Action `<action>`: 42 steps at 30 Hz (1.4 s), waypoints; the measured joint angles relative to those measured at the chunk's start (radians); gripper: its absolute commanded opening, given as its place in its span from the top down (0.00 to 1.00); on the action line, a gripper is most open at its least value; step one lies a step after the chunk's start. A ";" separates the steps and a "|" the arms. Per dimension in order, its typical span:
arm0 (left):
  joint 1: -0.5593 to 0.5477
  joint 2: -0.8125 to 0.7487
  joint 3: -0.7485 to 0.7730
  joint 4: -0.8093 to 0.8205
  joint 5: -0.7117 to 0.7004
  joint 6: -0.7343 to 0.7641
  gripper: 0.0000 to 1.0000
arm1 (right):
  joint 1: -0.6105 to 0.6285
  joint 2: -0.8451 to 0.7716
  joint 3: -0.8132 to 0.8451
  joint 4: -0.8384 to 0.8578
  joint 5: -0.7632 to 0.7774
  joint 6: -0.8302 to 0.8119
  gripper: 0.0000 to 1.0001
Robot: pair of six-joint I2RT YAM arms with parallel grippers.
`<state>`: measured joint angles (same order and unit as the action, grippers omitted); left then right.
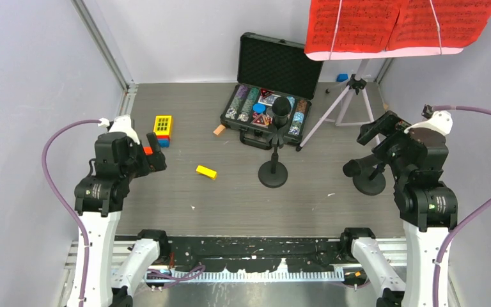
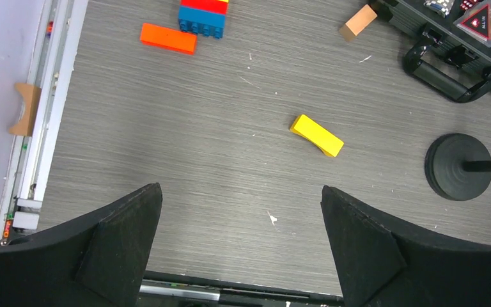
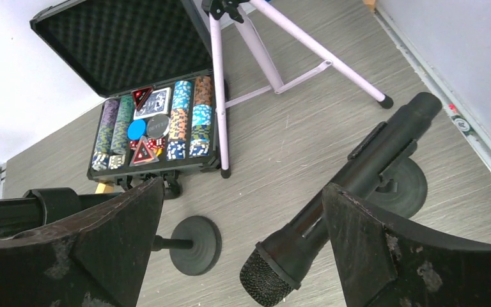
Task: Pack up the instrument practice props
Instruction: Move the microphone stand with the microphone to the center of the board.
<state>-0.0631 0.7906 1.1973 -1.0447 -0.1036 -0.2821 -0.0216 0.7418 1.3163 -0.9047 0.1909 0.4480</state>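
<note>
Red sheet-music pages [image 1: 396, 24] cover the music rack at the back right, on silver tripod legs [image 1: 341, 110] [image 3: 217, 96]. One black microphone [image 1: 280, 107] stands upright on its round-based pole [image 1: 273, 174] in front of the case. A second microphone [image 3: 351, 185] tilts in its clip over its round base [image 3: 404, 189], head [image 1: 353, 167] pointing down-left. My right gripper [image 3: 243, 192] [image 1: 378, 135] hovers open above it, the microphone body beside the right finger and not clamped. My left gripper [image 2: 241, 192] [image 1: 155, 153] is open over bare table at the left.
An open black case of poker chips [image 1: 265, 112] [image 3: 153, 128] sits at the back middle. A yellow block [image 2: 317, 135] [image 1: 206, 171], an orange block [image 2: 168, 38], stacked blue and yellow blocks [image 1: 162, 130] and a wooden piece [image 2: 357, 22] lie on the left half. Grey walls close both sides.
</note>
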 measured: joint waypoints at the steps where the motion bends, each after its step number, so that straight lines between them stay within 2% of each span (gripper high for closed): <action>1: 0.000 -0.003 0.000 -0.001 0.000 -0.002 0.02 | 0.000 0.003 0.000 0.000 -0.008 0.001 0.01; 18: 0.000 -0.053 0.009 0.039 0.040 -0.043 0.02 | 0.020 0.041 0.015 -0.002 -0.048 0.003 0.01; 30: 0.000 0.103 0.164 0.167 0.253 -0.088 0.02 | 0.019 0.045 0.087 -0.001 -0.071 0.023 0.01; 34: -0.005 0.128 0.131 0.259 0.340 -0.116 0.02 | 0.019 0.045 0.095 0.000 -0.139 0.024 0.01; 36: -0.031 0.117 0.063 0.309 0.361 -0.134 0.02 | 0.020 0.045 0.094 0.002 -0.184 0.025 0.01; 38: -0.105 0.095 -0.026 0.362 0.348 -0.155 0.02 | 0.020 0.045 0.093 0.008 -0.222 0.027 0.01; 41: -0.278 0.081 -0.136 0.433 0.282 -0.180 0.02 | 0.020 0.045 0.092 0.016 -0.266 0.032 0.01; 42: -0.374 0.081 -0.186 0.483 0.229 -0.187 0.02 | 0.020 0.046 0.092 0.016 -0.275 0.034 0.02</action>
<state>-0.4370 0.8719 1.0111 -0.5621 0.1253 -0.4686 -0.0017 0.7879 1.4078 -0.8890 -0.0841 0.4816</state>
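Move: The microphone stand in the middle of the table stands roughly 35 cm right of the left hand and 8 cm ahead, its middle some 15 cm lower. The yellow block lies about 12 cm right of that hand, 7 ahead and 26 below; the open case about 33 right, 27 ahead and 24 below. From the right hand, the stand is about 26 cm left, 6 ahead and 24 below. Left hand, open, rises 8 cm, then swings down and 15 right towards the stand; right shifts 5 left. ##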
